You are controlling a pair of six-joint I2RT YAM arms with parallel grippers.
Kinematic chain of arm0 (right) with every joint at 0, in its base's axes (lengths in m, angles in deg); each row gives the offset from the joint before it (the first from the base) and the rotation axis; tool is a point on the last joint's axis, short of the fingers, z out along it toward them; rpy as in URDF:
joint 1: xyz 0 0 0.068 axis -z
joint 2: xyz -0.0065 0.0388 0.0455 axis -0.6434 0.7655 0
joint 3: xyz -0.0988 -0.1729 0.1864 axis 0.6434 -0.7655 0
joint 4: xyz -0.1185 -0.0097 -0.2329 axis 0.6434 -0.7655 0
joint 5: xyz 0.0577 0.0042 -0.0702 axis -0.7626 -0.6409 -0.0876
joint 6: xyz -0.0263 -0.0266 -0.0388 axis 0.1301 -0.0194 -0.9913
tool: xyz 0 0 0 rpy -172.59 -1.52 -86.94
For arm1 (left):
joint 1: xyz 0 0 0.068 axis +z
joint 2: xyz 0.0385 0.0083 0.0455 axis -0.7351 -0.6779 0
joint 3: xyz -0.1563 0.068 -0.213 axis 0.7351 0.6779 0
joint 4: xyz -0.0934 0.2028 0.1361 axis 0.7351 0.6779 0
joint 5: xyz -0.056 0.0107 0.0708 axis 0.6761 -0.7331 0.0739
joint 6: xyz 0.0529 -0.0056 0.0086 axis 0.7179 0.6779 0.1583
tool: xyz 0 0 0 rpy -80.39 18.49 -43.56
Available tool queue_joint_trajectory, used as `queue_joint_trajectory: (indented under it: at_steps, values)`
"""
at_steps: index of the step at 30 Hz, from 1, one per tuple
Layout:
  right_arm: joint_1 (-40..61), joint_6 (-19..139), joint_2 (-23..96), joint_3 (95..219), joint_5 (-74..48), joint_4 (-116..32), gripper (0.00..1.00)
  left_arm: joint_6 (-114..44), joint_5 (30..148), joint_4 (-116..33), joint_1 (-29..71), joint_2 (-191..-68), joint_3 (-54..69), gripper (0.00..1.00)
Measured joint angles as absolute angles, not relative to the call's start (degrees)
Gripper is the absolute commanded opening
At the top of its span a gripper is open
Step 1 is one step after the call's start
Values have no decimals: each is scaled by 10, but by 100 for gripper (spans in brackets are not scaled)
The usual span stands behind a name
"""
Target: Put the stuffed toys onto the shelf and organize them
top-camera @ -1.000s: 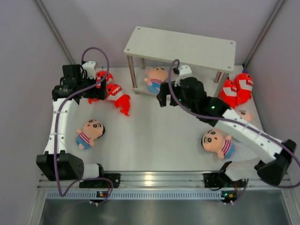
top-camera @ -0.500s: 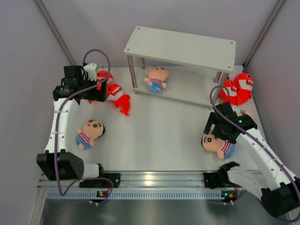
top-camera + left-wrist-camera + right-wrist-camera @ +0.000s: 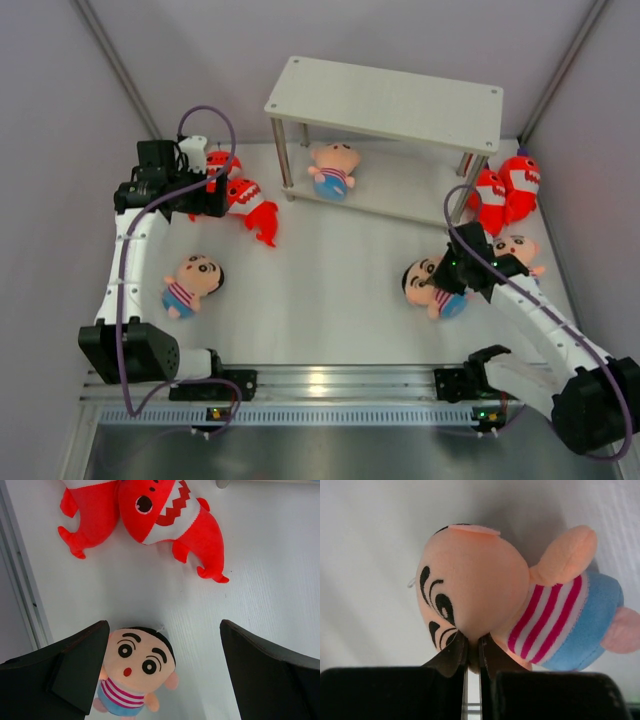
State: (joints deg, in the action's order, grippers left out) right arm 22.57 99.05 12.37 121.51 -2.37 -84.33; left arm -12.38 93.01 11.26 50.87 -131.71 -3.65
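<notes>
In the right wrist view my right gripper [image 3: 473, 652] is shut on a pinch of a boy doll [image 3: 485, 580], low on its peach face by the striped shirt. From above, that doll [image 3: 425, 284] hangs at the right front below my right gripper [image 3: 447, 277]. My left gripper [image 3: 162, 675] stands wide open and holds nothing, high over another boy doll [image 3: 136, 667] and two red sharks [image 3: 170, 515]. The same gripper [image 3: 205, 192] sits at the far left in the top view. The shelf [image 3: 385, 100] stands at the back with one boy doll [image 3: 335, 168] on its lower board.
Two more red sharks [image 3: 505, 190] lie right of the shelf's leg, and a boy doll [image 3: 520, 247] lies just beyond my right arm. A doll [image 3: 195, 283] lies at the left front. Grey walls close in on both sides.
My right arm swung back from the shelf to the right front, shut its jaws on the boy doll there and carried it a little to the left. The left arm stayed still.
</notes>
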Motion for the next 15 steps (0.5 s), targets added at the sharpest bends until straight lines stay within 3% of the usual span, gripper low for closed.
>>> queue_joint_trajectory:
  at_steps: [5, 6, 7, 9, 10, 15]
  values:
    - [82, 1071, 191, 1252, -23, -718, 1, -124, 926, 113, 509, -1317, -36, 98]
    - [56, 1081, 218, 1269, -24, -690, 7, -124, 925, 113, 509, -1317, -36, 98]
    - [32, 1092, 249, 1288, -27, -657, 27, -124, 924, 113, 509, -1317, -36, 98]
    - [9, 1098, 296, 1323, -27, -628, 41, -124, 923, 113, 509, -1317, -36, 98]
    - [2, 1097, 324, 1347, -29, -618, 56, -123, 923, 113, 509, -1317, -36, 98]
    - [-11, 983, 416, 1457, -23, -622, 70, -123, 921, 113, 509, -1317, -36, 98]
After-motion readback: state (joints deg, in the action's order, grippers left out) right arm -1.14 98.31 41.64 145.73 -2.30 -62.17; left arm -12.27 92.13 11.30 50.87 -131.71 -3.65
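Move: The right hand already pinches a striped toy by its face. The bare tabletop in front of the shelf, where it is taken, lies about 22 cm to the left, 9 ahead and 5 lower. The toy on the lower board sits some 30 cm ahead and 25 to the left; the shelf's right front leg is roughly 18 ahead and 4 to the right. From the left hand the bare tabletop is about 28 cm right, 4 back and 19 below. Swinging quickly left, with about half as much forward reach and some 6 cm of rise, the right hand sweeps the pinched toy about 20 cm across towards the bare table in front of the shelf. Its wrist turns about 25 degrees counter-clockwise and tips up, and well before the sweep ends the fingers open to roughly two thirds and let go of the toy. ##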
